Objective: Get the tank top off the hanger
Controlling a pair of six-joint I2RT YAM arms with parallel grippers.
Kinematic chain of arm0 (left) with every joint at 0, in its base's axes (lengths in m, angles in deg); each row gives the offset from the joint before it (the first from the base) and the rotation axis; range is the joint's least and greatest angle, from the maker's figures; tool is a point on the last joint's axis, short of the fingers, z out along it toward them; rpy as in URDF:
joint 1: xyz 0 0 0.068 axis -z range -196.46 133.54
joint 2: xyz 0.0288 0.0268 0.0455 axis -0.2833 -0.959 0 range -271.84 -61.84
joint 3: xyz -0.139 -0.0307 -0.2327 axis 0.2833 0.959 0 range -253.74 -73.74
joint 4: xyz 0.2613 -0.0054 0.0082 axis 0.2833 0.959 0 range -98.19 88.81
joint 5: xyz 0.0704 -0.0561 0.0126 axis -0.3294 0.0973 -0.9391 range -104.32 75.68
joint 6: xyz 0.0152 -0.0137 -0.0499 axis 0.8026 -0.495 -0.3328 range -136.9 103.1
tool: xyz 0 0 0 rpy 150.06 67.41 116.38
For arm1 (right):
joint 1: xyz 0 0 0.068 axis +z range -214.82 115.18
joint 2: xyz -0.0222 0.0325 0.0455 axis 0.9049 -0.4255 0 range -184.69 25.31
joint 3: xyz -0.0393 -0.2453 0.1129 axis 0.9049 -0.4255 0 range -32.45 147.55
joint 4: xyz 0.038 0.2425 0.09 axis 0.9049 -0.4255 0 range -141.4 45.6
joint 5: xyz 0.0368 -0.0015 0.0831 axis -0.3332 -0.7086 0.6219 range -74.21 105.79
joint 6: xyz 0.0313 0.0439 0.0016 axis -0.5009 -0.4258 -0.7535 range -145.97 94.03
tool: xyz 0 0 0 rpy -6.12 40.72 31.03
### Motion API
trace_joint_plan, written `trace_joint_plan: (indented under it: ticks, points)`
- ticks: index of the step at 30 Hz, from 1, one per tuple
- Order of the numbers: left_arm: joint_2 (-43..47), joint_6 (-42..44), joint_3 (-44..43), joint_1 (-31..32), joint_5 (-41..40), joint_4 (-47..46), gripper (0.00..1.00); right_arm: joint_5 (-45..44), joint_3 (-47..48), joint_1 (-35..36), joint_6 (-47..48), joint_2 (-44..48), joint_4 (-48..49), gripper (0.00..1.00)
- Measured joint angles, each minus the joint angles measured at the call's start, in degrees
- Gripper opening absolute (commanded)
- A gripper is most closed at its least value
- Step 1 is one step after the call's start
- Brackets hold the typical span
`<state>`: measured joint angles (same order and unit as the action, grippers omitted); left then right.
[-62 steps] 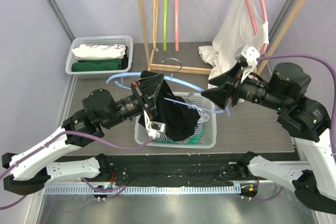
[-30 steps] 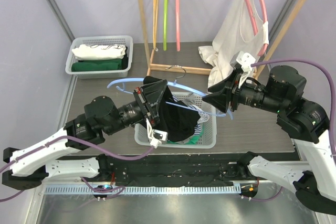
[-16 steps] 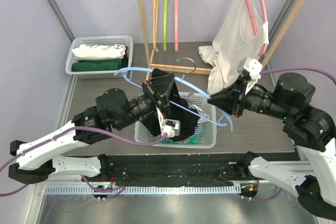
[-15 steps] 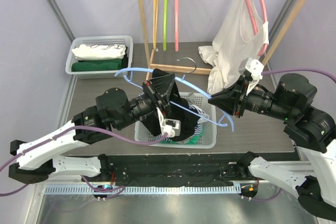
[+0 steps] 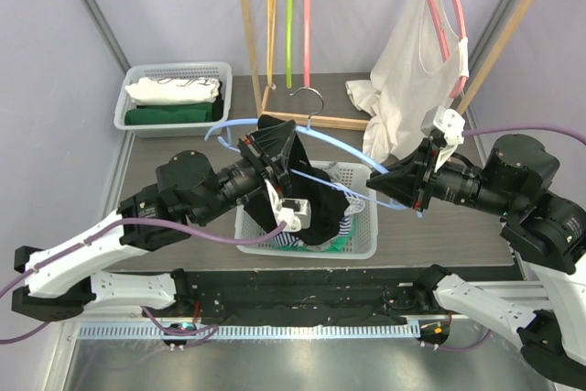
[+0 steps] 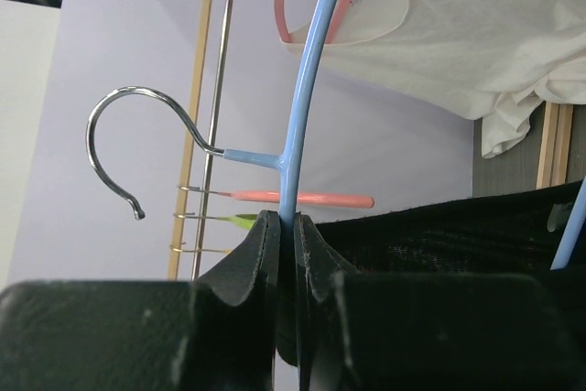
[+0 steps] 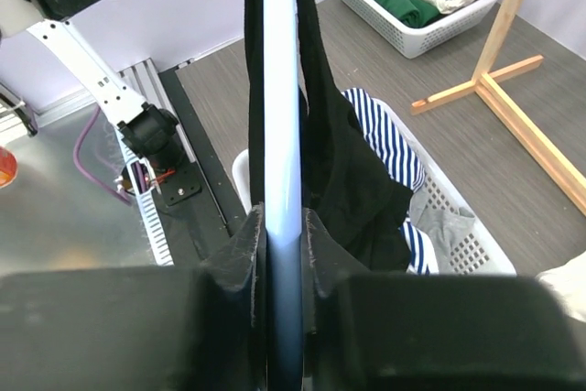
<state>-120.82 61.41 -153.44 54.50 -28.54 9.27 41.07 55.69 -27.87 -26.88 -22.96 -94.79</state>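
Observation:
A light-blue hanger (image 5: 343,146) with a silver hook (image 5: 309,98) is held up over the middle of the table. The black tank top (image 5: 307,208) is draped on it and hangs down into a basket. My left gripper (image 5: 275,155) is shut on the hanger (image 6: 302,107) just below the hook (image 6: 146,135), with black tank top cloth (image 6: 458,235) to its right. My right gripper (image 5: 383,183) is shut on the hanger's right arm (image 7: 281,89). The tank top (image 7: 352,171) hangs by my left gripper.
Under the tank top a white basket (image 5: 366,246) holds striped, grey and green clothes. A second white basket (image 5: 137,75) with folded clothes sits back left. Behind stands a wooden rack (image 5: 249,43) with coloured hangers and a white garment (image 5: 407,61) on a pink hanger.
My right gripper has closed onto the hanger's right arm. The hanger has shifted back toward the rack, its hook now farther from me, and the left arm moved with it.

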Motion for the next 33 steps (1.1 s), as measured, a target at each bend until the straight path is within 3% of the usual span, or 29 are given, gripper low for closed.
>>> trace_joint_plan:
  ticks: [1,2,3,4,5,11,16,19,24,26,27,28,30,33]
  points:
    - [0.02,0.02,0.0,0.0,0.0,0.0,0.11,0.11,0.0,0.0,-0.2,0.04,0.02,0.01]
    - [0.02,0.0,0.0,0.0,-0.09,-0.02,0.24,0.22,0.0,0.0,-0.46,0.07,0.11,0.01]
    - [0.02,0.0,0.0,0.0,-0.2,-0.02,0.67,0.31,-0.02,0.0,-0.48,0.09,0.2,0.01]
    - [0.02,-0.02,0.0,0.0,-0.24,-0.02,0.94,0.22,-0.07,0.0,-0.63,0.17,0.28,0.01]
    - [0.0,0.11,0.0,0.02,-0.42,-0.09,1.0,0.17,-0.11,0.0,-0.72,0.28,0.33,0.01]
    - [-2.27,-4.98,-3.5,0.44,-6.45,0.13,1.0,-3.85,-0.55,0.0,-0.66,1.03,-1.14,0.01]
    - [-10.69,-22.03,-22.14,0.61,-10.71,11.91,1.0,-7.65,1.51,0.0,0.85,1.03,-3.48,0.01]
    - [-10.21,-31.47,-27.23,0.61,-9.97,19.78,0.99,-8.96,3.89,0.0,1.95,1.05,-4.74,0.01]
    - [-8.63,-42.25,-30.27,0.24,-8.15,31.01,0.8,-9.84,7.19,0.0,3.23,1.9,-5.99,0.01]
    - [-11.28,-46.01,-34.88,0.2,-7.82,36.24,0.84,-9.92,8.52,0.0,3.67,1.79,-6.27,0.01]
    - [-13.51,-47.87,-39.19,0.15,-7.85,39.39,0.94,-9.9,9.27,0.0,3.87,1.6,-6.49,0.01]
    - [-16.33,-49.51,-44.76,0.04,-8.02,42.05,0.98,-9.92,10.01,0.0,4.0,1.36,-6.64,0.01]
    - [-22.38,-52.87,-55.08,-1.01,-8.04,44.61,1.0,-9.92,10.99,0.0,4.11,0.92,-6.69,0.01]
    - [-25.9,-55.52,-58.23,-4.2,-7.58,44.94,1.0,-9.9,11.37,0.0,4.11,0.26,-6.67,0.01]
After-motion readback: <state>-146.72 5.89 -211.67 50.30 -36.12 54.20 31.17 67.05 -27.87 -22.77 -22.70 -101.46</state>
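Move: Bunched over the blue hanger just beside the left fingers, the black tank top has its middle about 6 cm right of the left hand, level with it fore and aft, and some 13 cm below. The hook stands about 6 cm right, 2 cm ahead and 5 cm above; the basket is about 8 cm right, 8 cm ahead and 40 cm below. From the right hand, the tank top lies roughly 19 cm left, 6 cm ahead and 7 cm below. Opening wide, the left fingers let go of the hanger beside its hook; that hand ends about 5 cm higher and slightly left, dipping midway, and tips some 50 degrees to bring its open fingers down over the tank top. The right hand keeps its pinch on the hanger's right part and draws it right, then up, about 4 cm each way, turning slightly clockwise. ##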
